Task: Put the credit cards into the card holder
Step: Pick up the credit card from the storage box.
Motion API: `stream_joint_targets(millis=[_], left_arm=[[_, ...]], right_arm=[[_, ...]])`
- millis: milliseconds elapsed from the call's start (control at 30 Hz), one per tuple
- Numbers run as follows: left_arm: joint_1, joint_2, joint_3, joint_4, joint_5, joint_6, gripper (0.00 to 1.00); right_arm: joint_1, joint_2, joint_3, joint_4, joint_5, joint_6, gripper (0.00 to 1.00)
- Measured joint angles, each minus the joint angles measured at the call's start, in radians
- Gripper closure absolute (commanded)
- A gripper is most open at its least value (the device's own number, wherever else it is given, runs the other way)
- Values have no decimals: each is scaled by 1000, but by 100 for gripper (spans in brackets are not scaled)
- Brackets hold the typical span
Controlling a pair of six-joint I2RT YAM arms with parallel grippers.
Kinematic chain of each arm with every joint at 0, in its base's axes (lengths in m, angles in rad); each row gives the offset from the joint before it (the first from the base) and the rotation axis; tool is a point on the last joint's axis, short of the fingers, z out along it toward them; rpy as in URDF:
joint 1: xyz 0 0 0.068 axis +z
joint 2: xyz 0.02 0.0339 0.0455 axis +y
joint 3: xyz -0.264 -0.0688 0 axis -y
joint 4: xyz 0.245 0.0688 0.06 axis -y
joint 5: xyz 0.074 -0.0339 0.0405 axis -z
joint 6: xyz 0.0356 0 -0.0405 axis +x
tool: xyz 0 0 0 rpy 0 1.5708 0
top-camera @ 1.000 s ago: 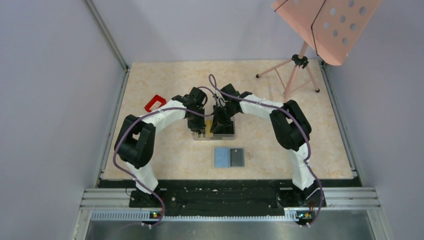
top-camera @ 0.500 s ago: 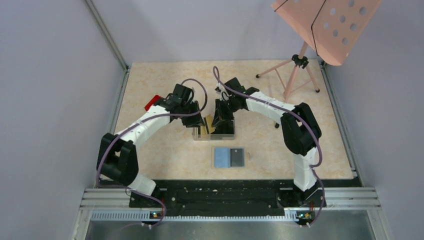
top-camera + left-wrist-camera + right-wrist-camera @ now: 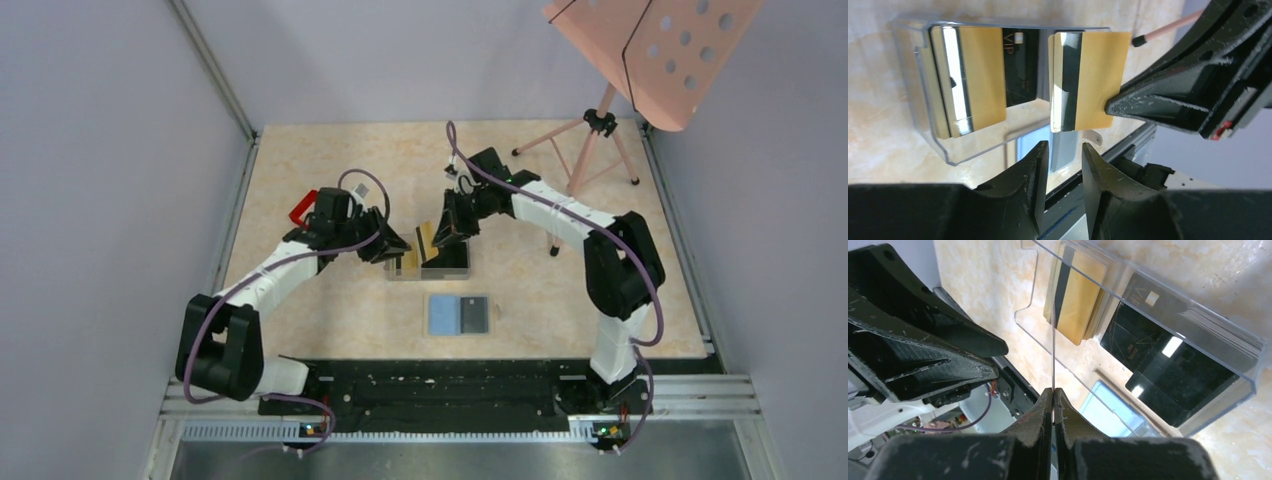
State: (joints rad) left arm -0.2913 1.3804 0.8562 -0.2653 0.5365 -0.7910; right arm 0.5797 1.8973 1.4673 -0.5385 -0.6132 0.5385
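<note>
My right gripper is shut on a yellow-gold credit card, gripped by one edge and held upright above the clear plastic box. In the right wrist view that card shows edge-on. More gold cards and black cards lie in the box. My left gripper is open and empty, just left of the held card and apart from it. The card holder lies open in front of the box, blue lining up, with a dark card on its right half.
A small red frame lies at the left, behind my left arm. A pink stand's tripod stands at the back right. The black rail runs along the near table edge.
My left gripper has opened and moved up. The right gripper has moved up with the gold card in it.
</note>
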Motion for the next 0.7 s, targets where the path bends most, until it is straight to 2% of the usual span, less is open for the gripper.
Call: stream_joint_targets(millis=[200,500,700], left_arm=[[25,-55,-90,212,86,-108,62],[29,-56,-159,435,153,-217,60],[29,-56,-165,525,193,-256,60]], right_arm=[[-40,-64,-18,29,-55,36,100],[-53,-141,-95,101,-165,116,100],[-53,-150,-135,146,-220,166,100]])
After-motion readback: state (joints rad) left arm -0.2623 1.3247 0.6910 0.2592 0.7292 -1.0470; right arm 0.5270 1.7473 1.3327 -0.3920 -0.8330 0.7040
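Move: The gold card is already pinched in the right gripper, its middle about 3 cm to that hand's left and 2 cm below its hand point. From the empty left gripper, the card lies some 5 cm to the right, 2 cm ahead and about level. The storage box's middle lies 6 cm right of the left hand, 1 cm ahead and 9 cm below; the card holder is 13 cm back, 12 cm right and 10 cm below it. Bring the left gripper up about 5 cm and a little to the right, towards the gold card, tipping its fingers up some 20 degrees and leaving them part open. Keep the card pinched in the right gripper and raise it by as much over the storage box, then draw it back about 2 cm, its fingers tilting up roughly 15 degrees. ##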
